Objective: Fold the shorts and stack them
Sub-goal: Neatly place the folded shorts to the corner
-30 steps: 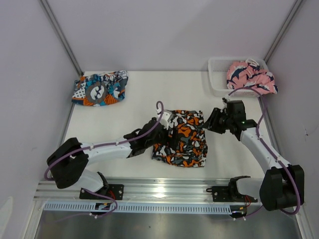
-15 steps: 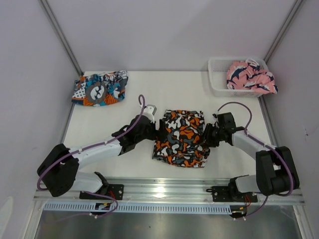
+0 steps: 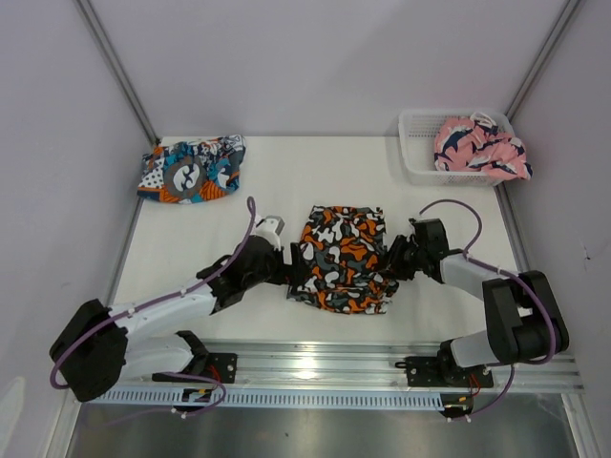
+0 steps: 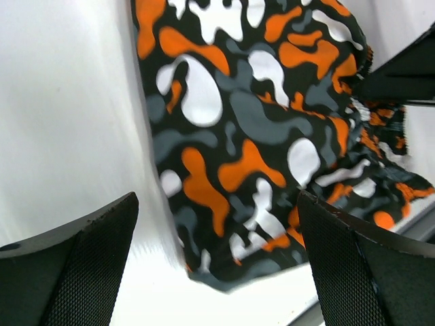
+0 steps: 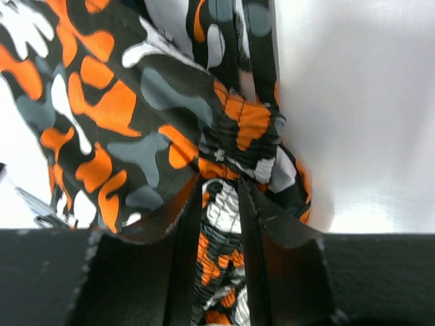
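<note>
The blotched orange, black, white and grey shorts [image 3: 345, 258] lie near the table's middle front. My left gripper [image 3: 298, 271] is open at their left edge; in the left wrist view the shorts [image 4: 251, 129] lie between and beyond its spread fingers [image 4: 68, 265]. My right gripper [image 3: 396, 258] is shut on the shorts' gathered right edge; the right wrist view shows the ruched waistband [image 5: 221, 204] pinched between its fingers [image 5: 272, 224]. The teal-blue, orange and white shorts [image 3: 189, 170] lie folded at the back left.
A white mesh basket [image 3: 416, 143] at the back right holds pink patterned fabric [image 3: 479, 148]. Grey walls close in the left and right sides. A metal rail [image 3: 315, 363] runs along the near edge.
The right arm has dropped low to the table. The left gripper slid back left off the shorts. The right gripper moved in and closed on the shorts' right edge; the shorts shifted slightly to the back left.
</note>
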Motion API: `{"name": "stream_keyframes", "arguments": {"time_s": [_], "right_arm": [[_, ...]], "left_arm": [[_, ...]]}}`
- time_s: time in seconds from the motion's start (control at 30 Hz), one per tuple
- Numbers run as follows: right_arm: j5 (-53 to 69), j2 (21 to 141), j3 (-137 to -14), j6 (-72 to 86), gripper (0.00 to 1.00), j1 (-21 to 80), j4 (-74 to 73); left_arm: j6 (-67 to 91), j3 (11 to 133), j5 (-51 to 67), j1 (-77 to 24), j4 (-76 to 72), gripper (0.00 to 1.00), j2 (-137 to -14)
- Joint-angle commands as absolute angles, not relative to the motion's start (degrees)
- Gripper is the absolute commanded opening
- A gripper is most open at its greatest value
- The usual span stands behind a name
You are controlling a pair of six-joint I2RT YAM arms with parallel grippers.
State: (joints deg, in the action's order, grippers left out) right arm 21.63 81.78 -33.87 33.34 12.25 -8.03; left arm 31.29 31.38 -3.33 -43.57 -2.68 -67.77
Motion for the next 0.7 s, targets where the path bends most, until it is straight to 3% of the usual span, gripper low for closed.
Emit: {"name": "stream_keyframes", "arguments": {"time_s": [0.0, 0.17, 0.4, 0.67], "right_arm": [[16.8, 82.1, -27.2, 41.5, 0.32, 15.6, -0.2], [10.7, 80.0, -27.8, 46.6, 0.35, 20.7, 1.9], [1.1, 80.2, -26.8, 57.0, 0.31, 30.2, 4.5], [-3.3, 89.1, -35.1, 62.9, 0.33, 34.3, 7.6]], "left_arm": [[35.8, 28.6, -3.7, -43.2, -0.4, 0.99, -60.2], [40.0, 26.0, -4.2, -43.2, 7.5, 0.99, -52.5], [51.7, 20.1, -7.7, -43.2, 16.1, 0.99, -41.5], [59.1, 17.1, -7.0, -43.3, 17.9, 0.99, -38.7]]}}
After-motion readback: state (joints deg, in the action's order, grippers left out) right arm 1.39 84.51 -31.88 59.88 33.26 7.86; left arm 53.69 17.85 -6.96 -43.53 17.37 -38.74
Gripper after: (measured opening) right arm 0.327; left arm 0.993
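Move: The right hand already pinches the camouflage shorts' bunched waistband; their middle lies about 12 cm to its left and 3 cm ahead. The folded blue shorts in the far left corner are some 28 cm ahead and 58 cm left of it, the white basket 34 cm ahead and 22 cm right. From the open left hand the camouflage shorts' middle is 13 cm right, 3 cm ahead and roughly 8 cm lower; the blue shorts, 28 cm ahead and 32 cm left. Keeping its pinch on the waistband and staying low, the right hand drags the camouflage shorts some 8 cm left across the table, turning about 10 degrees clockwise. The left hand stays wide open and swings back and left, about 9 cm in all, around the shorts' near left corner, rising a little before sinking below its starting height as it tips down and turns counter-clockwise. ##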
